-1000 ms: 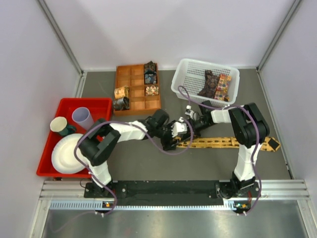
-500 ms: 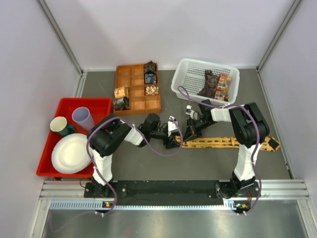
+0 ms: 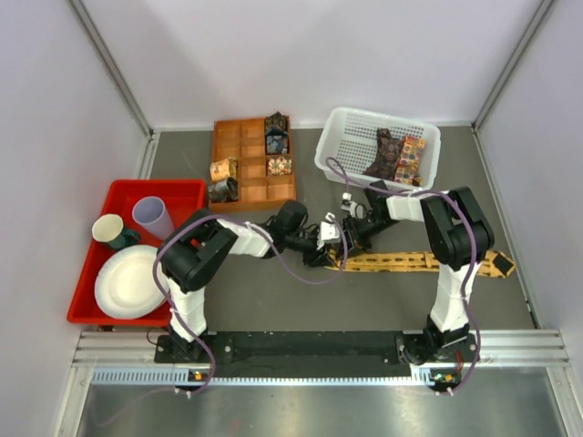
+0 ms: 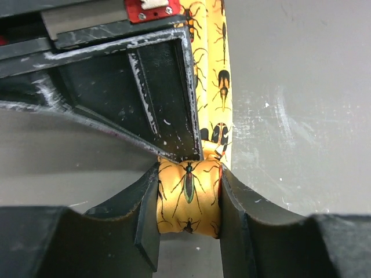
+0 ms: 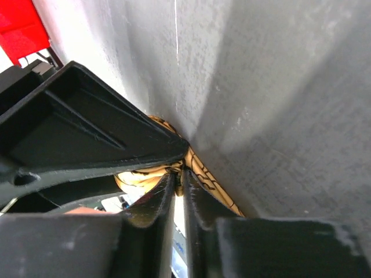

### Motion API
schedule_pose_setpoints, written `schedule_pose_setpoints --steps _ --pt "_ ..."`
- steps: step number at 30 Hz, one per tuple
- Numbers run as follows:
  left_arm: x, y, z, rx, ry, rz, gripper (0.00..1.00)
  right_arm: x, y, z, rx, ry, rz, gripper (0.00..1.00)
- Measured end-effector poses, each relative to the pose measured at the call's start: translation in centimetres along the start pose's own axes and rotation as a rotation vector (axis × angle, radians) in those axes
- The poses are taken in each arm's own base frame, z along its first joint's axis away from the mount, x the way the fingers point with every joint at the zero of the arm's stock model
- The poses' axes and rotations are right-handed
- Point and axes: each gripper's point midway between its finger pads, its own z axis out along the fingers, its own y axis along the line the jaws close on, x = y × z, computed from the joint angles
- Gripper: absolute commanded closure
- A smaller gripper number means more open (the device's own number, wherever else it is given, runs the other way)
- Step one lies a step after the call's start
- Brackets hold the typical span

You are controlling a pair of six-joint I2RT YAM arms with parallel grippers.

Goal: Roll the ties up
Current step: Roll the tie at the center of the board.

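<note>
A golden-yellow tie (image 3: 410,262) with dark insect markings lies stretched across the grey table, its left end wound into a small roll (image 4: 188,200). My left gripper (image 4: 188,197) is shut on that roll, one finger pressed against each side. It meets my right gripper (image 3: 349,241) at the tie's left end, my left gripper (image 3: 326,248) coming from the left. In the right wrist view, my right gripper (image 5: 184,174) stands almost shut, its tips pinching a fold of the yellow tie (image 5: 200,168). The flat strip (image 4: 217,69) runs away from the roll.
An orange-brown compartment tray (image 3: 253,187) at the back holds several rolled ties (image 3: 276,134). A white mesh basket (image 3: 339,150) to its right holds more ties (image 3: 383,155). A red bin (image 3: 187,191) at the left holds a plate and two cups.
My left gripper has closed from wide open onto the rolled end and shifted slightly right. The right gripper stays at the roll, with its fingers eased a little apart.
</note>
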Motion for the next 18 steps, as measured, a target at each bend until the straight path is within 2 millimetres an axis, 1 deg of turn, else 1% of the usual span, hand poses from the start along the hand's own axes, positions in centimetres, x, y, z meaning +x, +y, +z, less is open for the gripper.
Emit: schedule_pose_setpoints --steps 1,2,6,9,12,16,18 --pt "0.0 0.1 0.0 0.002 0.022 0.001 0.83 0.0 0.1 -0.1 -0.003 0.004 0.001 0.74" --pt "0.0 0.0 0.0 0.007 0.045 0.002 0.84 0.0 0.1 -0.1 -0.004 0.005 0.001 0.67" --pt "0.0 0.0 0.2 0.017 0.139 0.017 0.85 0.1 0.4 -1.5 -0.001 -0.009 -0.001 0.61" --pt "0.0 0.0 0.2 0.012 0.21 0.028 0.86 0.3 0.6 -2.5 -0.002 -0.016 0.009 0.6" --pt "0.0 0.1 0.3 0.011 0.256 0.032 0.86 0.4 1.4 -3.2 -0.027 -0.021 0.011 0.6" --pt "-0.1 -0.1 0.6 0.007 0.31 0.043 0.84 0.3 2.6 -3.4 -0.08 -0.029 0.011 0.6" --pt "-0.1 -0.1 0.7 0.001 0.333 0.051 0.83 0.0 2.8 -3.4 -0.096 -0.036 0.02 0.62"
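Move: The tie's rolled part is already between the left hand's pads, so it lies right at that hand point. The right hand's almost shut fingertips are at its right side, with the roll about 2 cm to their left and 1 cm back. The unrolled strip runs off to the right, its middle some 23 cm right of the left hand and straight across. The white basket stands about 27 cm ahead of the left hand and 11 cm to its right. The roll stays pinched in the left hand, which tips its fingers some 20 degrees more steeply down and creeps barely a centimetre to the right. The right fingers open by roughly two fifths of their range and come free of the roll's right side; that hand lifts about 4 cm, swinging up to 1.5 cm right on the way, then easing slightly back left. ##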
